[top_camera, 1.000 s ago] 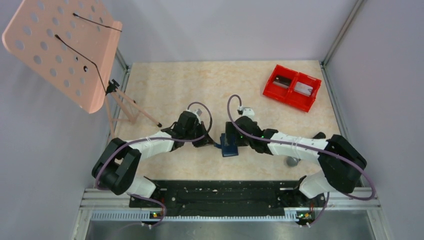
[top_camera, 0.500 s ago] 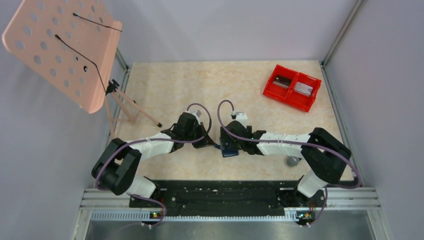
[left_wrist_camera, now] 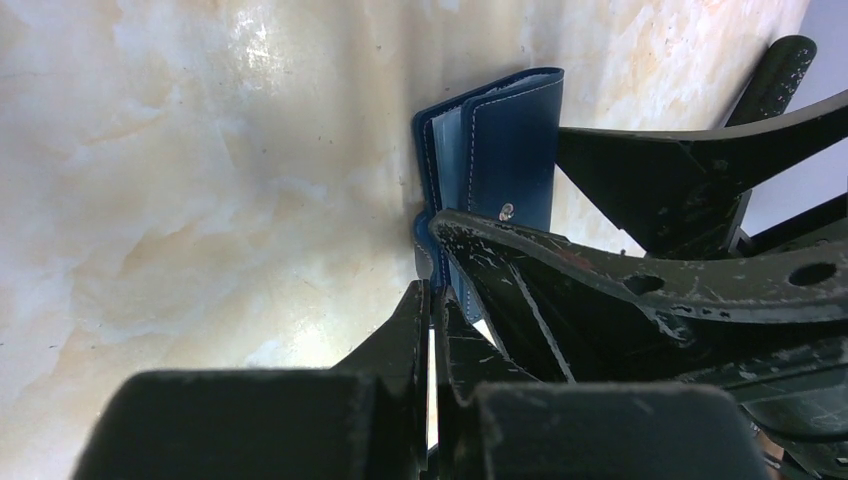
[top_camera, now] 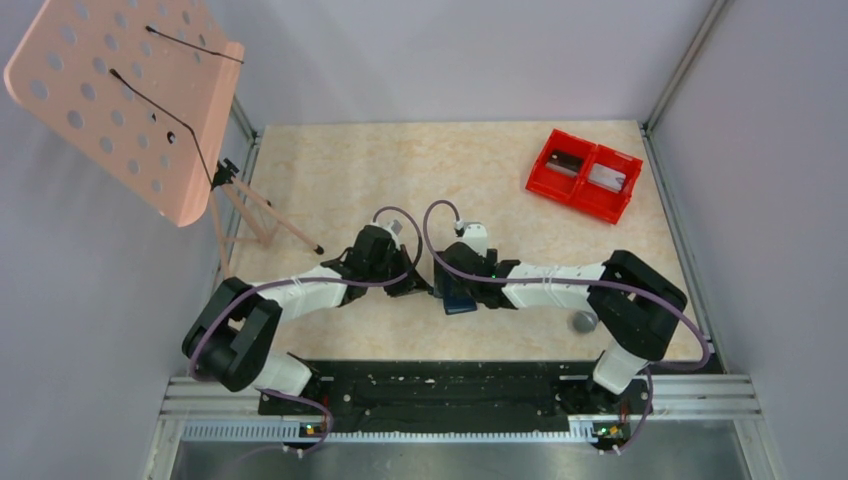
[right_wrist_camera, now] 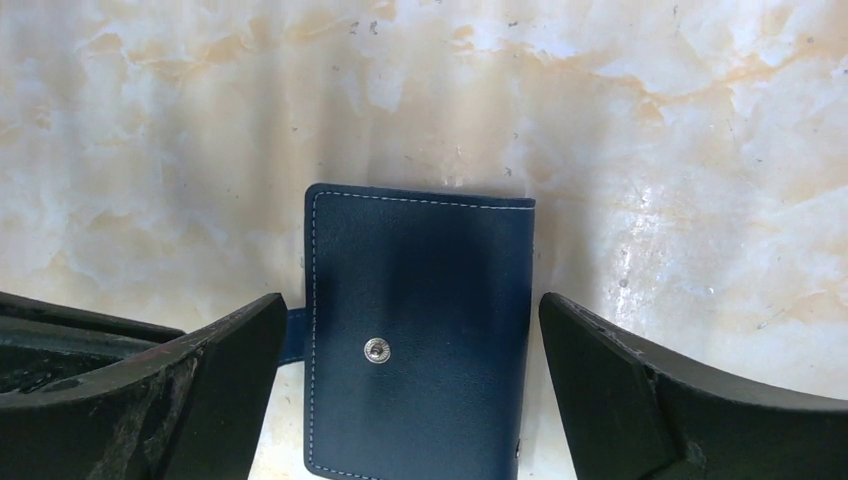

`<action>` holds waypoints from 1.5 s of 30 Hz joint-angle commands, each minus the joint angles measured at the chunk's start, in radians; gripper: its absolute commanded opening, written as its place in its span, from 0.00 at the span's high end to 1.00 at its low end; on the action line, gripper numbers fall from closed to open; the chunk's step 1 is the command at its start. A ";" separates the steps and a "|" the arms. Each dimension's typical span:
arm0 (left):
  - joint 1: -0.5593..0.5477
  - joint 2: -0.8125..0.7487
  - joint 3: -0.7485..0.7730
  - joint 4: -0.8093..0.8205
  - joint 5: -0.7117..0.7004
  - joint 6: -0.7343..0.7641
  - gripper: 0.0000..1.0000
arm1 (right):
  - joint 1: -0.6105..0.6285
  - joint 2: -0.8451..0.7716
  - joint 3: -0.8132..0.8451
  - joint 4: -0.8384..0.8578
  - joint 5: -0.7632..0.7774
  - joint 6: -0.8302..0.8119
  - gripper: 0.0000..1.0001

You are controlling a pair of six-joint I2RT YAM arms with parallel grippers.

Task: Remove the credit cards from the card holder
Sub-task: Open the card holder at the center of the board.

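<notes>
The card holder [right_wrist_camera: 420, 340], a navy wallet with a metal snap, lies folded shut on the table [top_camera: 330, 180] between the two arms [top_camera: 459, 303]. My right gripper [right_wrist_camera: 410, 330] hovers over it, open, one finger on each side and neither touching. In the left wrist view the card holder [left_wrist_camera: 505, 140] shows edge-on, with pale inner layers between its covers. My left gripper [left_wrist_camera: 432, 292] is shut on the blue strap at the holder's left edge [right_wrist_camera: 291, 336]. The credit cards are hidden inside the folded holder.
A red two-compartment bin [top_camera: 584, 175] stands at the back right with a flat grey piece in each half. A microphone with a round grey head [top_camera: 583, 322] lies by the right arm's elbow. A pink perforated stand [top_camera: 120, 100] on a tripod rises at the left.
The right arm has come down and slid a little left, bringing its open gripper closer over the card holder. The left arm and the holder have stayed put.
</notes>
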 commanded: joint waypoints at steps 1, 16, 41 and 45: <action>0.002 -0.045 -0.013 0.038 -0.003 0.001 1.00 | 0.013 0.020 0.024 -0.049 0.077 -0.001 0.04; 0.002 -0.054 -0.018 -0.001 -0.050 0.020 1.00 | 0.005 -0.096 0.008 -0.095 0.148 -0.076 0.28; 0.001 -0.075 -0.007 -0.048 -0.109 0.043 1.00 | -0.195 -0.352 -0.185 -0.143 0.029 -0.087 0.41; 0.001 -0.089 -0.013 -0.079 -0.117 0.043 1.00 | -0.222 -0.324 -0.197 -0.134 -0.013 -0.082 0.48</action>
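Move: The card holder lies closed between the right hand's wide-open fingers, its middle about 1 cm back of the hand point, level with it sideways and about 1 cm lower. The left finger stands at the holder's free edge, with the strap coming out some 5 cm to the hand's left and 1 cm back. From the left hand, which already pinches the strap's end, the holder's middle lies about 7 cm right, 1 cm back and 2 cm lower. The right hand works its left finger against the free left edge of the card holder's cover, edging about 2 cm to the right while its fingers start to close, then lifts some 3 to 4 cm and sweeps on right to about 11 cm in all, sinking about 1 cm at the end with the fingers near half open, the wrist turned roughly 10 degrees clockwise and the left finger on the cover's outer edge. Meanwhile the left hand keeps its pinch on the strap and draws it slowly left by under 2 cm, holding against the opening. ##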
